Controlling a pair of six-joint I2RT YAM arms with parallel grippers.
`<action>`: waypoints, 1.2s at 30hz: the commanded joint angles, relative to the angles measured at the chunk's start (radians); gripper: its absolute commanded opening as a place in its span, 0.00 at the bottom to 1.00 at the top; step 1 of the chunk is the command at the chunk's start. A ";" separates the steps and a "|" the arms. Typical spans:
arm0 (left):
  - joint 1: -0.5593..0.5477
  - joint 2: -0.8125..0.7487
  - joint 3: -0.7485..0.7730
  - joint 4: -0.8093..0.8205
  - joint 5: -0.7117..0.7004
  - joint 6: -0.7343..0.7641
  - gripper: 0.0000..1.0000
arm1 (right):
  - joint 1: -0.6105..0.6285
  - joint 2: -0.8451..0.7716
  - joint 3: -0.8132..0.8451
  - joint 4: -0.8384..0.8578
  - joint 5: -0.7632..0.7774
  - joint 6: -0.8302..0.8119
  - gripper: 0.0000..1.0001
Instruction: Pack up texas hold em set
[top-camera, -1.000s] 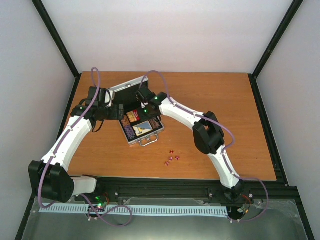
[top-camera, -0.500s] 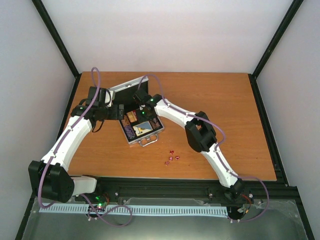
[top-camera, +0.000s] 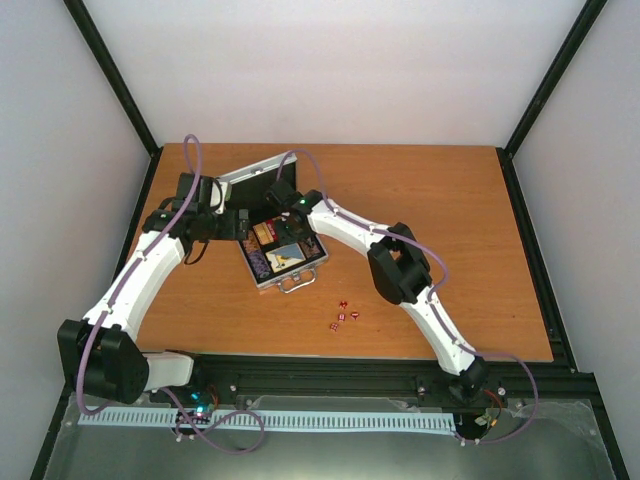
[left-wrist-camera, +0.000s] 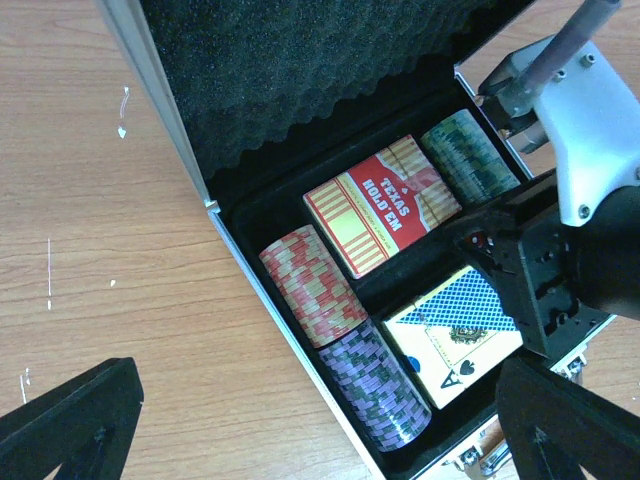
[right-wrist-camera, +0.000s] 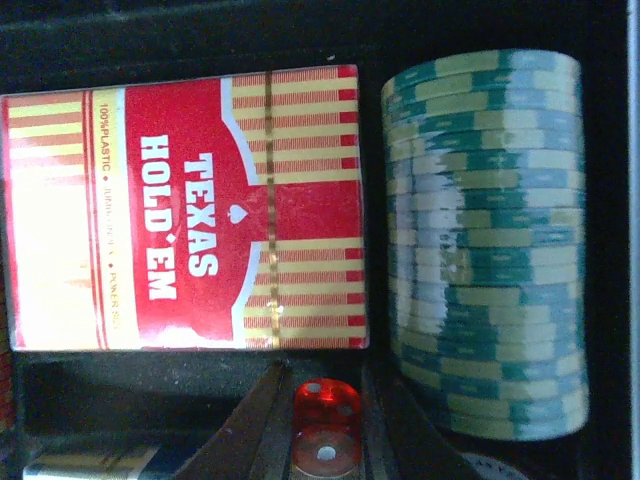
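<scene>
The silver briefcase lies open at the table's left middle, its foam-lined lid raised. Inside sit a red card deck, a blue-yellow deck, and red, purple and green chip stacks. My right gripper reaches down into the case, shut on a small red die in the gap below the red deck, beside the green stack. My left gripper hovers open at the case's left edge, holding nothing.
A few loose red dice lie on the wooden table in front of the case, near its handle. Black frame posts border the table on both sides.
The right arm has moved left and lower, bringing its gripper with the die down into the case. The left arm has stayed put.
</scene>
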 joint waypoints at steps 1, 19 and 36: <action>0.007 0.006 0.040 0.006 0.012 0.015 1.00 | -0.002 0.040 0.020 -0.012 0.023 0.005 0.16; 0.007 0.007 0.045 0.006 0.009 0.015 1.00 | 0.009 -0.148 0.003 -0.030 0.000 -0.018 0.36; 0.007 0.013 0.047 0.005 0.002 0.012 1.00 | 0.109 -0.638 -0.795 -0.062 0.016 0.106 0.59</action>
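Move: My right hand is already down in the case with a red die pinched in it; the gap it is meant for lies right under my fingertips, barely 1 cm below. The Texas Hold'em deck sits about 4 cm left and 2 cm ahead, the blue deck 5 cm back, the green chips roughly 6 cm ahead and 2 cm right. The loose dice lie on the table some 18 cm back and 14 cm right. From my left hand the gap is about 6 cm ahead, 12 cm right and 16 cm below. I open my right fingers to let go of the red die between the two decks, hardly shifting at first, then lift about 8 cm clear of the case. From there I swing back and to the right over the case's front edge, some 13 cm back and 10 cm right, opening wider and sinking again towards the loose dice. ##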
